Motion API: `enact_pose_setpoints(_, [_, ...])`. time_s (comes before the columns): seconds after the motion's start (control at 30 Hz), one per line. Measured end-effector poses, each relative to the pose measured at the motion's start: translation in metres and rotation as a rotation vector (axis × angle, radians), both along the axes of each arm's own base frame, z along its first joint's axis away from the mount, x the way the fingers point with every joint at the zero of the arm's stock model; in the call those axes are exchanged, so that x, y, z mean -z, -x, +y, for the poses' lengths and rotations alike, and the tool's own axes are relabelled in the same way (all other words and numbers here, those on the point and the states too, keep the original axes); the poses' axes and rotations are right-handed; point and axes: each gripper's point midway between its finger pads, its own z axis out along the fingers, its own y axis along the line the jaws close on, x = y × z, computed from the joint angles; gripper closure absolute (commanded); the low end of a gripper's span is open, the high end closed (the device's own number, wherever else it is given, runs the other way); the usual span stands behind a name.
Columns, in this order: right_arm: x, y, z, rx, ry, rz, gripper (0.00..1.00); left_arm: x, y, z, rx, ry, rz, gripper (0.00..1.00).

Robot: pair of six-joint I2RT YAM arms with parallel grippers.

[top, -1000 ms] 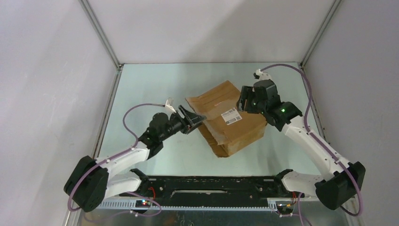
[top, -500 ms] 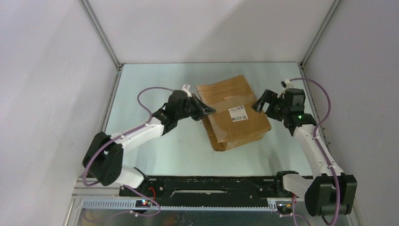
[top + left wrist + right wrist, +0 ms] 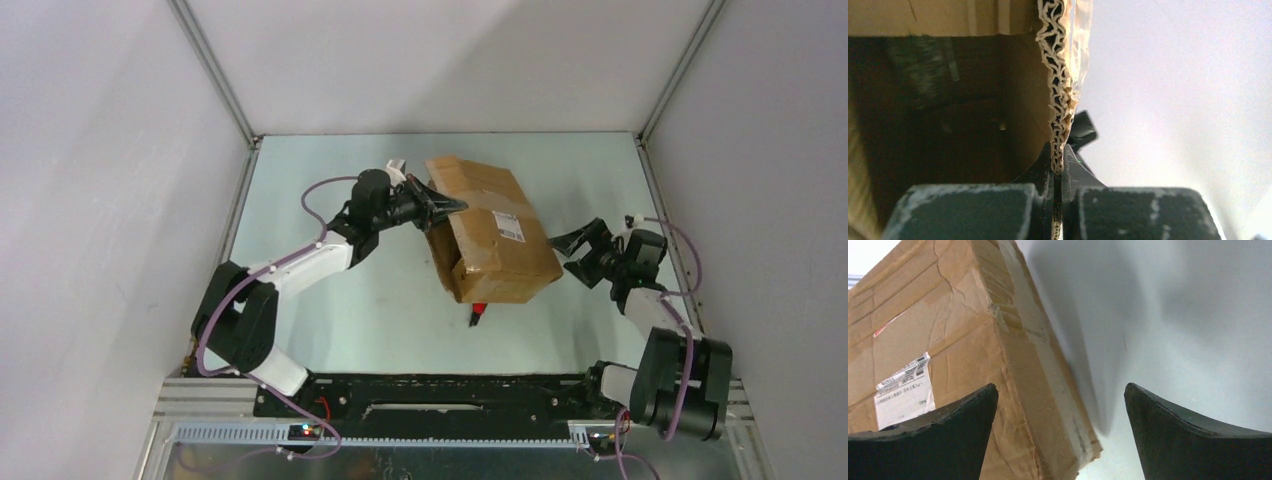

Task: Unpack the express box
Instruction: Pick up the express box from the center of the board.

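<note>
The express box (image 3: 497, 245), a creased brown carton with a white label (image 3: 508, 226), is held tilted over the middle of the table. My left gripper (image 3: 452, 206) is shut on the box's far-left flap. In the left wrist view the flap's corrugated edge (image 3: 1060, 95) is pinched between the fingers (image 3: 1045, 167), with the dark inside of the box (image 3: 948, 115) to the left. My right gripper (image 3: 567, 245) stands open just right of the box, not touching it. The right wrist view shows the box (image 3: 948, 320), its label (image 3: 902, 390) at the left, and a taped corner between the wide-apart fingertips (image 3: 975, 405).
A small red and black object (image 3: 478, 314) sticks out from under the box's near edge. White walls close the table on three sides, with metal rails along them. A black rail (image 3: 440, 392) runs along the near edge between the arm bases.
My left gripper shut on the flap and drew the box back and upward, turning it. My right gripper opened wide and pulled away to the right. The red object came into view.
</note>
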Motion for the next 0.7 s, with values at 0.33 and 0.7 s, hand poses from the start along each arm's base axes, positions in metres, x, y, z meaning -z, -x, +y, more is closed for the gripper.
enact_pose_setpoints(0.33, [0.006,-0.010,0.023,0.032,-0.292,-0.042,0.00,-0.014,-0.002,-0.008,0.031,0.080,0.041,1.00])
enact_pose_setpoints(0.7, [-0.034,-0.016,0.014,0.094,-0.318,-0.149,0.01,-0.120,-0.001,-0.017,0.105,0.270,-0.178,1.00])
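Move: The express box is already pinched by the edge of its cut wall in my shut left hand. The box's middle hangs about 7 cm to the right, 1 cm back and 6 cm below that hand. The red knife, partly hidden beneath it, is on the board about 6 cm right, 3 cm back and 23 cm below the hand. From my open right hand, the box's middle is some 13 cm left, level fore-and-aft and 8 cm higher. I keep my left fingers shut on the cardboard edge and, after a slow start, haul the box up about 12 cm, quickening as I go and tipping the fingertips upward by nearly 20 degrees. My right hand stays wide open beside the box's right end; it dips 2 cm, then rises about 5, swinging left and partly back while its wrist rolls left side up. ##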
